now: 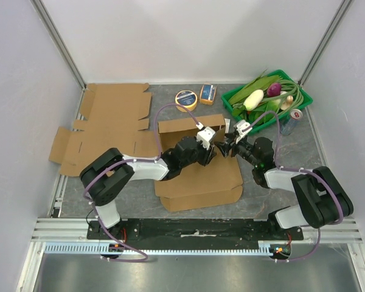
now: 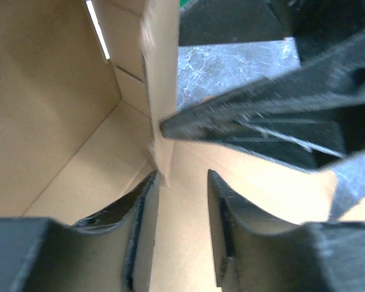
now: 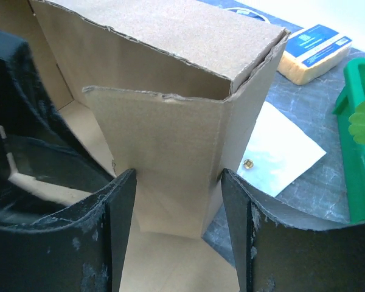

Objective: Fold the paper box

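The paper box [image 1: 198, 179] lies half folded in the middle of the table, its back wall [image 1: 191, 125] standing upright. Both grippers meet at its right rear corner. My left gripper [image 1: 211, 146] is open inside the box, its jaws [image 2: 182, 176] apart over the cardboard floor, with the lower edge of an upright flap [image 2: 161, 91] between them, close to its left fingertip. My right gripper [image 3: 178, 173] is open and straddles the upright side flap [image 3: 158, 140], both fingertips close against the flap's edges. One right finger crosses the left wrist view as a dark blur [image 2: 261, 115].
A flat unfolded cardboard sheet [image 1: 109, 121] lies at the far left. A green tray [image 1: 301, 97] of vegetables stands at the back right, with a can [image 1: 294, 115] beside it. A tape roll [image 1: 186, 99] and a blue-and-yellow sponge [image 1: 207, 93] sit behind the box. White paper [image 3: 280, 152] carries a small nut [image 3: 248, 163].
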`<state>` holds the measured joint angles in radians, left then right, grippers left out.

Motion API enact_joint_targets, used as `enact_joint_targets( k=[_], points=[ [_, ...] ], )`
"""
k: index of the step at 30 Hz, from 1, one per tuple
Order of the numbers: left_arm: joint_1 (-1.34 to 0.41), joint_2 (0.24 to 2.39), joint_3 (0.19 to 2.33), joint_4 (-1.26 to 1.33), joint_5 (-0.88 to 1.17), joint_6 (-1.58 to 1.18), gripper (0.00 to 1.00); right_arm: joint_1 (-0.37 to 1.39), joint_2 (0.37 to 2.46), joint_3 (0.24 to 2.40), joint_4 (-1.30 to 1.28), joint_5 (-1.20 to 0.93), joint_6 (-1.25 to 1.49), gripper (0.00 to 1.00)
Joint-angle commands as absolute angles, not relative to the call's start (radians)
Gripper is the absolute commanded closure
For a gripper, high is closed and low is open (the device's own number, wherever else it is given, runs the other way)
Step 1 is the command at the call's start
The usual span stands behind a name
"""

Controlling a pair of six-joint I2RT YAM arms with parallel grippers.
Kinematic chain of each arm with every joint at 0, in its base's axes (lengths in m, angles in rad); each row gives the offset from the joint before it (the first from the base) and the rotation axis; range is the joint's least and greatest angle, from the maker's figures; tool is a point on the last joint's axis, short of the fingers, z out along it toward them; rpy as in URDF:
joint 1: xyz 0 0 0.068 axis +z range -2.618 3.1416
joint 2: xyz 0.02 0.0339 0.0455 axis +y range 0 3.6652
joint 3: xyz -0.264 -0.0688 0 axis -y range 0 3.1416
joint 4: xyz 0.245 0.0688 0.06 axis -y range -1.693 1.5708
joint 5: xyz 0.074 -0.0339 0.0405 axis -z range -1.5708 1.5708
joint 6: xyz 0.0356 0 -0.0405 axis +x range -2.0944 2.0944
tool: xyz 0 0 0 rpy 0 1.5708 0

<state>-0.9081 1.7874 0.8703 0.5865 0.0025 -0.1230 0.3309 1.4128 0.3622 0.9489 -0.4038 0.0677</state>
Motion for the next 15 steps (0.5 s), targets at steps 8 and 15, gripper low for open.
enact_joint_targets(
  k=[8,15],
  points=[
    [-0.922,1.252,0.608,0.373,-0.179,-0.253,0.45,0.331,1.457,0.446,1.025,-0.324,0.048,0.35],
    [-0.882,1.198,0.589,0.19,-0.662,-0.376,0.29,0.331,1.448,0.436,1.034,-0.313,0.06,0.36]
  ],
)
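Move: The box's right-hand flap stands between the two hands: about 4 cm ahead and 2 cm right of the left hand, roughly 3 cm ahead and 1 cm left of the right. The box's left corner, next for the left hand, is some 9 cm ahead and 20 cm left of it, about level. The back wall's middle lies 12 cm ahead and 8 cm left of the left hand, and the green crate 19 cm ahead and 18 cm right of the right hand. The flap, already loosened from the left fingers, is left to the right hand, which eases about 2 cm forward, its fingertips staying at the flap with an unchanged opening. The left hand backs off and up, then sweeps left across the box towards its left corner, some 13 cm in all, opening wider and turning about 25 degrees counter-clockwise. ##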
